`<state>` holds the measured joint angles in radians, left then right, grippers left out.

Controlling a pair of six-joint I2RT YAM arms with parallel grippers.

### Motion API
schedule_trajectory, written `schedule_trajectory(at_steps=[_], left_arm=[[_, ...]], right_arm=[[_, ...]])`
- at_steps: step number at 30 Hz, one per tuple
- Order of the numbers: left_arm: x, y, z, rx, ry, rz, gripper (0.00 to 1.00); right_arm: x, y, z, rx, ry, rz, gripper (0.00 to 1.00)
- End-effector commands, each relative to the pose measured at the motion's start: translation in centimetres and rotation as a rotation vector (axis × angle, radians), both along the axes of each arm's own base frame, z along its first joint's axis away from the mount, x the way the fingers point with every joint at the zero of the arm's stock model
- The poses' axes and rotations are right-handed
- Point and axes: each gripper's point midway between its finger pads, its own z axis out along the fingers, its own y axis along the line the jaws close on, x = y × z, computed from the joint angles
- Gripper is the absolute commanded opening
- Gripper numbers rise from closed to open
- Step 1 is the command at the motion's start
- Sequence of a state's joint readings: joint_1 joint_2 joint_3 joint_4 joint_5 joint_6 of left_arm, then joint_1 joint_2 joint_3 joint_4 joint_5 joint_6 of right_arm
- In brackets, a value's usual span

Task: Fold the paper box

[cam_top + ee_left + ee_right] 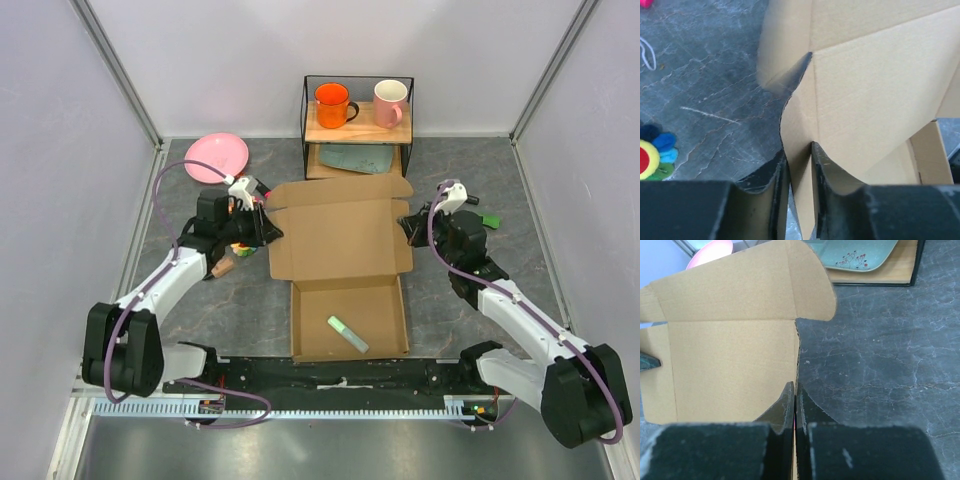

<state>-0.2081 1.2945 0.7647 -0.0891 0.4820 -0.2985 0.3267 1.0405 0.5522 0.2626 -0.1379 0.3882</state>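
Observation:
The paper box (340,240) lies opened out in the middle of the table. Its lid panel is at the far end and its shallow base tray at the near end. A long grey tube with a pale green end (348,335) lies in the tray. My left gripper (265,228) is at the lid's left edge. In the left wrist view it (799,165) has closed in on a bent side flap (800,120), with both fingers touching the cardboard. My right gripper (408,228) is at the lid's right edge. Seen from its own wrist, the gripper (795,400) is shut on the thin edge of the cardboard (730,355).
A black wire rack (357,125) stands just behind the box, holding an orange mug (332,105), a pink mug (390,102) and a teal plate (855,255). A pink plate (217,157) lies at the back left. Small toys (235,255) lie beside the left gripper. A green item (490,220) lies at the right.

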Motion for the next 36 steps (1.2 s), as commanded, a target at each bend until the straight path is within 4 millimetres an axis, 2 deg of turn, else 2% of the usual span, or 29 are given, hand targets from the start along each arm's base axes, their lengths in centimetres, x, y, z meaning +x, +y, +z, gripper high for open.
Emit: schedule_trajectory(at_steps=[1, 3, 5, 6, 7, 8, 9, 10, 11, 12, 13, 14, 18, 22, 25, 26, 28, 29, 31, 33, 34, 36], left_arm=[[-0.4, -1.3, 3.3, -0.063, -0.126, -0.061, 0.24], [-0.8, -2.1, 4.4, -0.075, -0.184, -0.086, 0.15], [-1.5, -2.9, 4.1, -0.056, -0.212, -0.093, 0.1], [-1.6, -3.4, 5.1, -0.06, -0.27, -0.099, 0.09], [-1.8, -3.4, 4.5, -0.038, -0.282, -0.082, 0.08], [-2.4, -4.6, 4.7, -0.037, -0.312, -0.109, 0.07], [-2.5, -5.1, 5.3, -0.033, -0.353, -0.108, 0.06], [-2.2, -4.9, 4.9, 0.001, -0.378, -0.071, 0.06], [-3.0, -6.1, 4.9, 0.005, -0.399, -0.092, 0.04], [-2.8, -6.5, 5.6, 0.001, -0.445, -0.078, 0.04], [-2.5, -6.1, 5.0, 0.032, -0.461, -0.038, 0.04], [-2.8, -6.8, 5.1, 0.034, -0.479, -0.04, 0.02], [-1.0, -5.5, 6.1, 0.043, -0.565, 0.107, 0.02], [1.0, -3.4, 8.3, 0.084, -0.677, 0.255, 0.02], [2.3, -2.4, 10.0, 0.112, -0.76, 0.329, 0.02], [2.6, -2.2, 11.2, 0.097, -0.798, 0.359, 0.02], [3.5, -1.8, 11.4, 0.132, -0.833, 0.393, 0.02], [3.9, -1.7, 12.6, 0.107, -0.88, 0.423, 0.02], [4.5, -1.2, 11.8, 0.127, -0.891, 0.469, 0.02], [4.5, -0.9, 12.6, 0.071, -0.937, 0.51, 0.02], [4.3, -0.7, 11.9, 0.066, -0.936, 0.52, 0.02], [3.6, 0.1, 12.0, 0.011, -0.959, 0.566, 0.02]], right_arm=[[0.3, 0.4, 2.9, -0.025, -0.086, -0.004, 0.0], [0.4, 0.2, 2.9, -0.054, -0.084, -0.04, 0.0], [0.4, -0.3, 2.8, -0.095, -0.085, -0.093, 0.0], [0.5, -0.6, 2.9, -0.105, -0.089, -0.119, 0.0], [0.3, -0.5, 2.8, -0.114, -0.085, -0.129, 0.0], [0.4, -1.0, 2.9, -0.122, -0.09, -0.169, 0.0], [0.3, -1.1, 2.8, -0.131, -0.092, -0.183, 0.0], [0.2, -0.9, 2.8, -0.134, -0.096, -0.189, 0.0], [0.2, -1.0, 2.5, -0.141, -0.096, -0.203, 0.0], [0.2, -1.2, 2.5, -0.142, -0.102, -0.225, 0.0], [0.3, -1.1, 2.8, -0.132, -0.122, -0.233, 0.0], [0.3, -0.7, 2.7, -0.13, -0.128, -0.23, 0.0], [0.6, -0.1, 3.0, -0.125, -0.16, -0.252, 0.0], [1.6, 0.1, 3.2, -0.136, -0.174, -0.319, 0.0], [2.0, 0.4, 3.4, -0.108, -0.179, -0.358, 0.0], [2.1, 0.6, 3.5, -0.096, -0.181, -0.36, 0.0], [2.3, 1.3, 3.6, -0.063, -0.184, -0.365, 0.0], [2.4, 1.5, 3.6, -0.056, -0.185, -0.375, 0.0], [2.6, 2.3, 3.2, -0.056, -0.186, -0.369, 0.0], [2.7, 2.4, 3.2, -0.054, -0.195, -0.378, 0.0], [2.7, 2.7, 3.2, -0.049, -0.204, -0.377, 0.0], [2.6, 2.4, 3.1, -0.069, -0.217, -0.396, 0.0]])
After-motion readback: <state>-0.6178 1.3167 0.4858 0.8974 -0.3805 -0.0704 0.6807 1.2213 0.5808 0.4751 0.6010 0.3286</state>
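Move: The lid's left side flap already runs between the left hand's half-open fingers, its middle roughly 2 cm back and 1 cm below. From that hand the green-capped tube in the tray lies about 17 cm back, 15 cm right and 12 down, and the flower toy 3 cm ahead, 9 cm left and 12 down. From the right hand, which already pinches the lid's right edge, the left flap is some 26 cm left, 2 cm back and 6 cm below. Shut the left gripper on the lid's left side flap while drawing it right about 6 cm, back and a little up; then carry it forward about 8 cm, up and back to the left, swinging the fingers up to near level and counter-clockwise. Keep the right pinch on the lid's right edge, easing right, then left and slightly forward, turning some 20 degrees clockwise. ##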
